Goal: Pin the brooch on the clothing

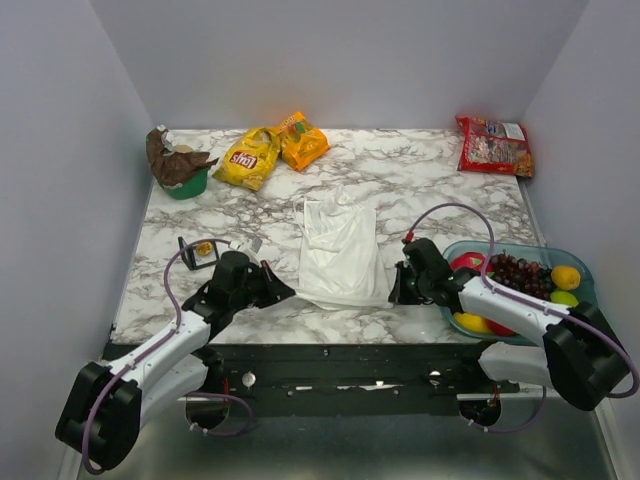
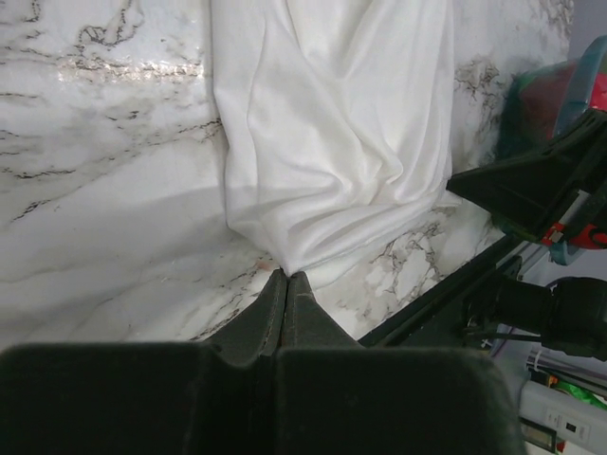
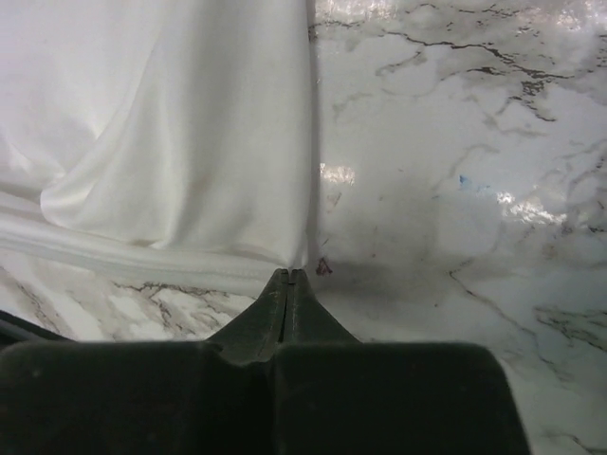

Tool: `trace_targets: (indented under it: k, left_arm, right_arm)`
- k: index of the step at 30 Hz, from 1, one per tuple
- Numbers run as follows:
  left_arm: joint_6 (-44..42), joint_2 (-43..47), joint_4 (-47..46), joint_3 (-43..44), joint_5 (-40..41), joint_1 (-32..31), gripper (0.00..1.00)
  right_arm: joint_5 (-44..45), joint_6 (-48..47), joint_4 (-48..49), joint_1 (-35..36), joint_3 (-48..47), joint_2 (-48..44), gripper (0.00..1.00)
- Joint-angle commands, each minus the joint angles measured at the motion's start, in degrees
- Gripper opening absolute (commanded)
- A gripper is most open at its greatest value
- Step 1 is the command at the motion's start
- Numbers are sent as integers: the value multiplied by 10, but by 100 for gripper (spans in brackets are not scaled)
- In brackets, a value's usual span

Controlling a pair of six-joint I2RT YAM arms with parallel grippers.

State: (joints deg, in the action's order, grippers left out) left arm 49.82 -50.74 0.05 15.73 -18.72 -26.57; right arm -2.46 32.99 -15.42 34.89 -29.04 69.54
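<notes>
The white clothing (image 1: 340, 250) lies crumpled in the middle of the marble table (image 1: 450, 190). My left gripper (image 1: 290, 293) is shut on its near left corner; in the left wrist view the clothing (image 2: 332, 123) runs down into the closed tips of the left gripper (image 2: 286, 275). My right gripper (image 1: 392, 290) is at the near right corner. In the right wrist view the hem of the clothing (image 3: 171, 161) ends right at the tips of the right gripper (image 3: 288, 275), which are shut on that corner. The brooch (image 1: 203, 248), a tiny gold disc, sits by a small black frame left of my left arm.
At the back stand a green bowl with a brown wrapper (image 1: 180, 168), a yellow chip bag (image 1: 247, 158), an orange bag (image 1: 303, 140) and a red bag (image 1: 494, 145). A blue fruit tray (image 1: 455, 250) sits under my right arm. The table's near edge is close to both grippers.
</notes>
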Motion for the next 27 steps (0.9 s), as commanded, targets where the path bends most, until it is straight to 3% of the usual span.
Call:
trace_targets:
  k: [1,4,8,11,14,18,22,25,27]
  left_arm:
    - [-33,23,30,61,-11,13,0]
    - [-68,26,83,174,-1,25,0]
    - [-86,18,112,362,2,36,0]
    - [-90,10,121,459,6,45,0]
    - [-75,9,105,495,4,59,0]
    - [-68,6,108,470,-7,101,0]
    - [-37,28,75,365,-49,157,0]
    - [-61,23,86,297,-89,164,0]
    - [-75,14,72,224,-121,164,0]
  right_arm:
    - [3,-16,-74,3,-95,-65,1]
    - [54,-49,-159,3,-186,-116,1]
    - [102,-102,-247,4,-396,-141,1]
    - [132,-126,-289,3,-490,-136,1]
    - [146,-137,-283,3,-544,-145,1]
    - [176,-136,-265,3,-516,-159,1]
    - [187,-112,-254,3,-417,-166,1]
    - [171,-87,-237,3,-317,-165,1]
    - [138,-75,-196,3,-239,-163,12]
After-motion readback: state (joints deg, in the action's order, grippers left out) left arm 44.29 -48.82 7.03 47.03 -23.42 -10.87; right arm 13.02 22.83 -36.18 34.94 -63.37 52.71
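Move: Both grippers already pinch the clothing's near corners. Its middle lies about 10 cm ahead and 10 cm right of the left gripper, some 6 cm lower; from the right gripper, about 10 cm ahead, 10 cm left and 1 cm lower. The brooch in its case is roughly 9 cm ahead and 19 cm left of the left gripper, and the fruit basket's middle sits some 27 cm to the right of the right gripper and 1 cm ahead. Whip both shut grippers up together, keeping the clothing's corners pinched, rising nearly 40 cm off the table while easing forward and tipping the fingertips up some 45 degrees. Then bring both back down about 15 cm, tips lowering again, edging the left gripper further forward and ending with the two spread several centimetres wider apart. ##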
